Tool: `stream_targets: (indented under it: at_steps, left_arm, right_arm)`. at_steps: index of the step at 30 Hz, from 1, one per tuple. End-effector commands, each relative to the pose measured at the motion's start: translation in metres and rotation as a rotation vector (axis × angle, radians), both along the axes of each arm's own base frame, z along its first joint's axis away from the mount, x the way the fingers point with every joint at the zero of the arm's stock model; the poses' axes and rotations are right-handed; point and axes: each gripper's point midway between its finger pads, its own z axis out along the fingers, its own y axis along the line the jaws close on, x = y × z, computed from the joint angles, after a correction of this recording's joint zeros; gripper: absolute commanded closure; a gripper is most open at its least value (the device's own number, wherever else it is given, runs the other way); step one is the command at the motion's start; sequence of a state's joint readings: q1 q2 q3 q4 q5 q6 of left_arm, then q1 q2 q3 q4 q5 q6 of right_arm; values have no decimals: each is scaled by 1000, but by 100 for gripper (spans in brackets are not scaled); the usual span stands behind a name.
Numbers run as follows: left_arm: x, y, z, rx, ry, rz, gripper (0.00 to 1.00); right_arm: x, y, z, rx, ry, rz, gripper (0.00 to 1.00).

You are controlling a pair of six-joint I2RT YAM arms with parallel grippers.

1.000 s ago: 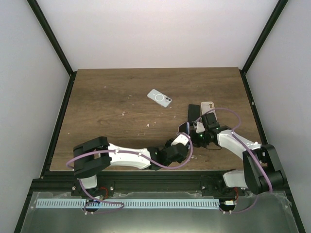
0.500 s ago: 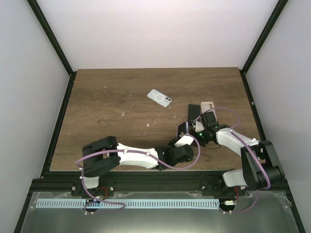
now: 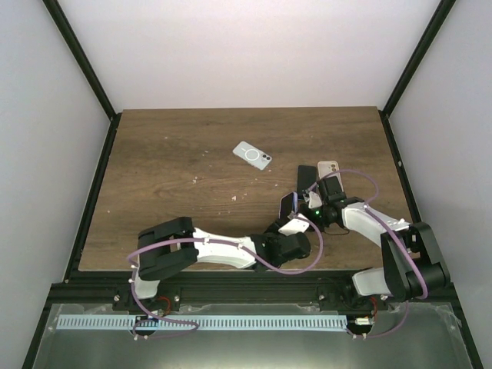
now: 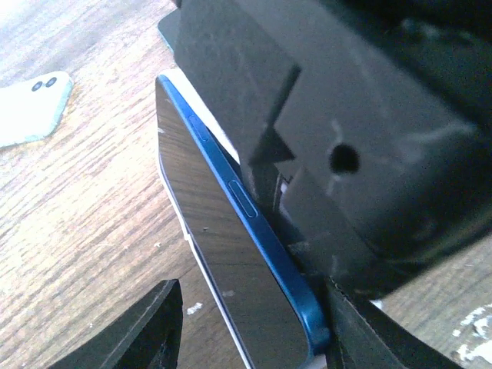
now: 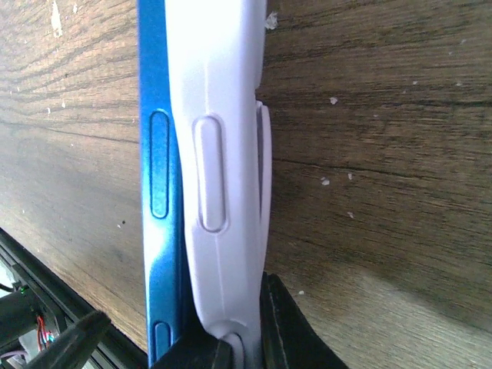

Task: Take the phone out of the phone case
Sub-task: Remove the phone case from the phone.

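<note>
A blue phone (image 3: 288,204) stands on edge on the wooden table, partly peeled out of a white case. In the right wrist view the white case (image 5: 219,115) sits beside the phone's blue edge (image 5: 157,154), and my right gripper (image 5: 238,350) is shut on the case's bottom rim. In the left wrist view the phone's dark screen (image 4: 231,254) lies between my left gripper's (image 4: 254,323) fingers. The right finger touches the blue edge and the left finger (image 4: 146,330) stands apart from the screen. Both grippers meet at the phone in the top view, left (image 3: 286,219) and right (image 3: 304,203).
A pale case or phone (image 3: 252,154) with a ring mark lies face down at mid table; it also shows in the left wrist view (image 4: 31,108). A beige phone (image 3: 329,167) and a black flat item (image 3: 306,176) lie just behind the right gripper. Black frame rails border the table.
My left arm's elbow and forearm have shifted right along the near edge, bringing the wrist closer under the phone. The right gripper and the phone have stayed nearly in place.
</note>
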State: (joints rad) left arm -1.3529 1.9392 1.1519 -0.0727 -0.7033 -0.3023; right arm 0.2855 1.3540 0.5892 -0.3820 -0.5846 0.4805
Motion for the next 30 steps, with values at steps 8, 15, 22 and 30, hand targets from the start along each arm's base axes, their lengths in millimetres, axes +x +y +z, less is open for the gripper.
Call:
stream_targets:
  at_steps: [8,15,22,30]
  left_arm:
    - [19,24,-18,251,-171,15,58]
    - [20,25,-5,202,-195,16,75]
    - [18,31,6,157,-205,23,94]
    - [15,36,26,25,-180,61,100]
  right_arm:
    - [0,17,21,114,-3,50,99]
    - [0,18,22,122,-11,51,99]
    - [1,16,22,109,-33,48,99]
    - [10,3,21,24,-94,12,99]
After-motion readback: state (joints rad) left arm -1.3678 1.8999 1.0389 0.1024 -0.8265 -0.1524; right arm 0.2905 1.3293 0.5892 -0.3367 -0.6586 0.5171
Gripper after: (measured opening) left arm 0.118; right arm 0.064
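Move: The blue phone, half out of its lavender case, has its near end between the left hand's open fingers; its middle is about 6 cm ahead, 2 cm right and roughly level. From the right hand, already pinching the case, the phone's middle is some 4 cm left and 1 cm ahead, also level. The black phone on the table lies about 15 cm ahead and 9 cm right of the left hand, the beige one some 18 cm ahead and 17 cm right, both about 5 cm below. The left hand eases about 1 cm forward and down over the phone's near end, its wrist rolling and tipping up by some 10 degrees, and shuts its half-open fingers on the phone's near end, pinching it across screen and back. It then lifts about 1.5 cm and shifts 1 cm left, while the right hand, still pinching the case beside it, rises some 1.5 cm and drifts left about as far with its fingers shut. ##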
